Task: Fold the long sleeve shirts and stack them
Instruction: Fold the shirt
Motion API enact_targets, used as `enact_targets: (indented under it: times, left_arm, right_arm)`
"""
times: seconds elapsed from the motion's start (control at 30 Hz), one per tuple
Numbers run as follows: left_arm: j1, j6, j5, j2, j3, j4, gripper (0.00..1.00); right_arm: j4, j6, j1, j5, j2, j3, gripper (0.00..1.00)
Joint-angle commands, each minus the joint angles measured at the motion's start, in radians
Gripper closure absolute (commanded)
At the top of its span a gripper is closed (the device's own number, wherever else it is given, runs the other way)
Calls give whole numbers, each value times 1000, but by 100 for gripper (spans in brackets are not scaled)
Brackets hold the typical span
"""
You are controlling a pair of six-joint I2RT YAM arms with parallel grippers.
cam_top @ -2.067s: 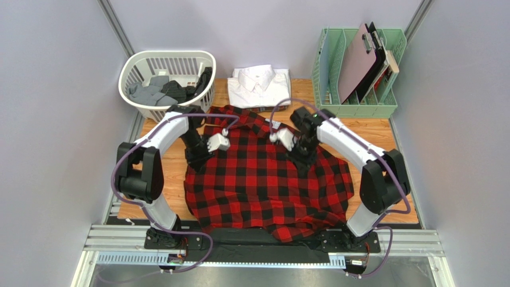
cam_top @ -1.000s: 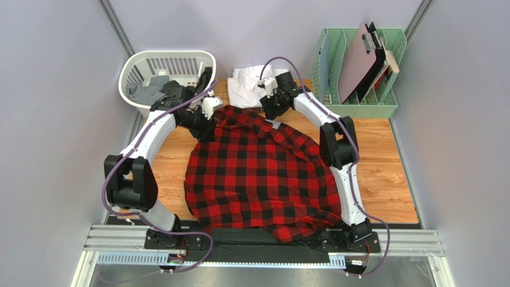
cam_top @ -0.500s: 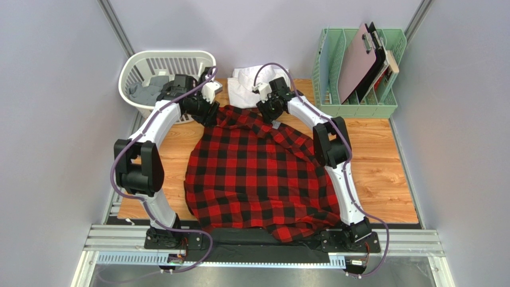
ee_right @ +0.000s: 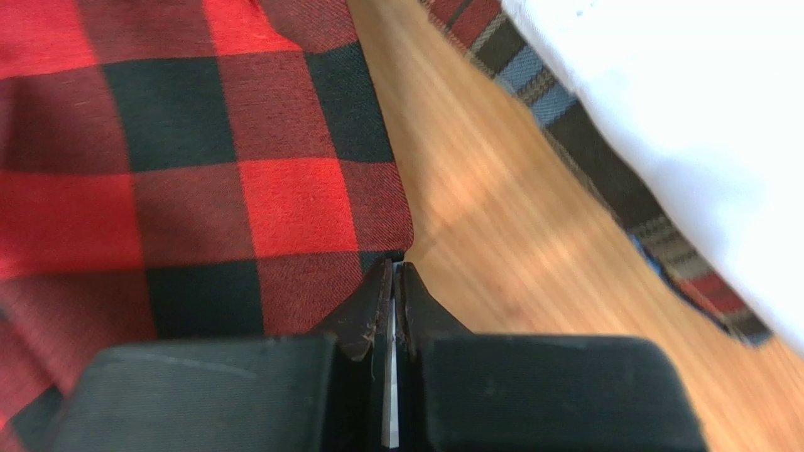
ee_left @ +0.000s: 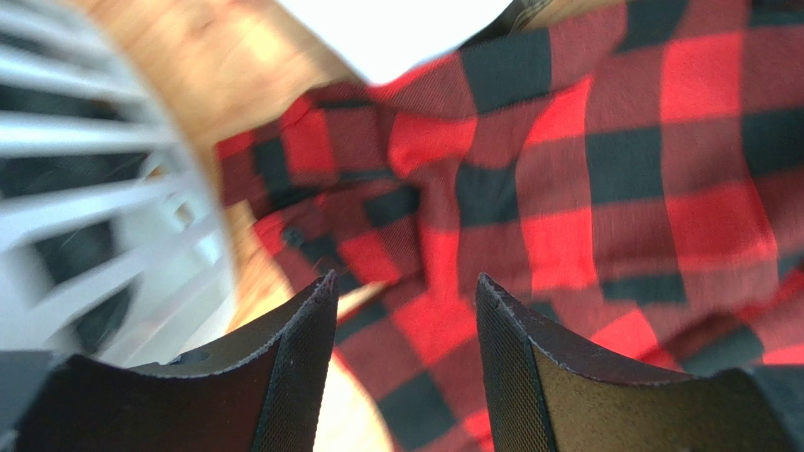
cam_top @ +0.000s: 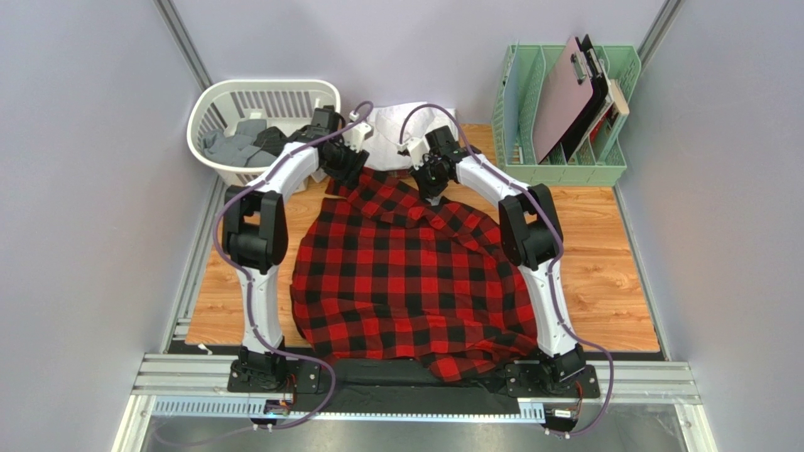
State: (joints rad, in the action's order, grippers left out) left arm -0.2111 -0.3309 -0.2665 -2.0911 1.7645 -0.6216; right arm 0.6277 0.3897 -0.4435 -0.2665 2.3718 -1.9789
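Observation:
The red-and-black checked flannel shirt (cam_top: 406, 273) lies spread over the wooden table. At the back, a folded white shirt (cam_top: 401, 127) rests on a dark plaid one (ee_right: 613, 202). My left gripper (cam_top: 351, 160) hovers open over the flannel's far left edge (ee_left: 425, 188), beside the basket, with nothing between its fingers (ee_left: 293, 367). My right gripper (cam_top: 429, 179) is shut on the flannel's far corner (ee_right: 377, 226). In the right wrist view its tips (ee_right: 393, 268) pinch the cloth edge, close to the white shirt (ee_right: 689, 113).
A white laundry basket (cam_top: 259, 122) with grey and dark clothes stands at the back left, close to my left arm. A green file rack (cam_top: 566, 104) holding clipboards stands at the back right. Bare wood (cam_top: 604, 264) shows to the right of the flannel.
Both arms have reached from the shirt's middle to its far edge. The right gripper has closed on the flannel's corner. The left gripper has moved back, closer to the basket, and opened wider.

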Motion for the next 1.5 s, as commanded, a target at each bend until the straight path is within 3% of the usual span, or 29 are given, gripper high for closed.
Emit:
enact_targets:
  times: [0.0, 0.13, 0.3, 0.5, 0.57, 0.67, 0.8, 1.03, 1.3, 1.47]
  left_arm:
    - [-36, 46, 64, -76, 110, 25, 38]
    - [-40, 56, 69, -182, 202, -32, 39]
    - [-43, 26, 73, -245, 279, -90, 51]
    - [-43, 3, 3, -291, 362, -182, 81]
    - [-43, -3, -25, -279, 354, -182, 100]
    - [-40, -2, -83, -221, 319, -150, 100]
    - [-37, 13, -207, -11, 219, -46, 100]
    - [-80, 13, -437, 262, 77, -26, 100]
    - [-172, -45, -462, 388, 43, -62, 100]
    - [-264, -195, -508, 465, -20, -122, 100]
  right_arm:
    - [-33, -17, 6, -33, -124, 26, 100]
    - [-13, -22, 6, -40, -137, 23, 100]
    - [-6, -35, 17, -65, -172, 25, 100]
    - [-6, -61, 28, -109, -212, 26, 100]
    - [-5, -64, 31, -123, -221, 28, 100]
    - [1, -61, 34, -119, -233, 34, 100]
    - [12, -61, 54, -125, -269, 45, 100]
    - [27, -54, 89, -114, -296, 12, 100]
    - [47, -60, 138, -129, -408, 49, 100]
    - [50, -58, 176, -172, -543, 158, 100]
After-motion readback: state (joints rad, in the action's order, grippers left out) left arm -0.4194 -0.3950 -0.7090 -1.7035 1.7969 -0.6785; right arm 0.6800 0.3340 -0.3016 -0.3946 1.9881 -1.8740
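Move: Below the left gripper lies the left end of the shirt's folded far strip, about 3 cm ahead, 2 cm right and 6 cm down. From the left gripper, the laundry basket's middle is some 18 cm left and 12 cm ahead, and the white shirt stack 16 cm right and 12 cm ahead. The right gripper already pinches the strip beside its white tag; the strip's left end is about 19 cm to its left and 4 cm ahead. Bring the open left gripper down about 6 cm and slightly forward and right onto the strip's left end and shut the fingers on it. Then sweep it up steeply, some 27 cm, while drawing back and right and turning clockwise about 30 degrees. Meanwhile keep the right grip by the tag and raise it about 15 cm, drifting right towards the end. ##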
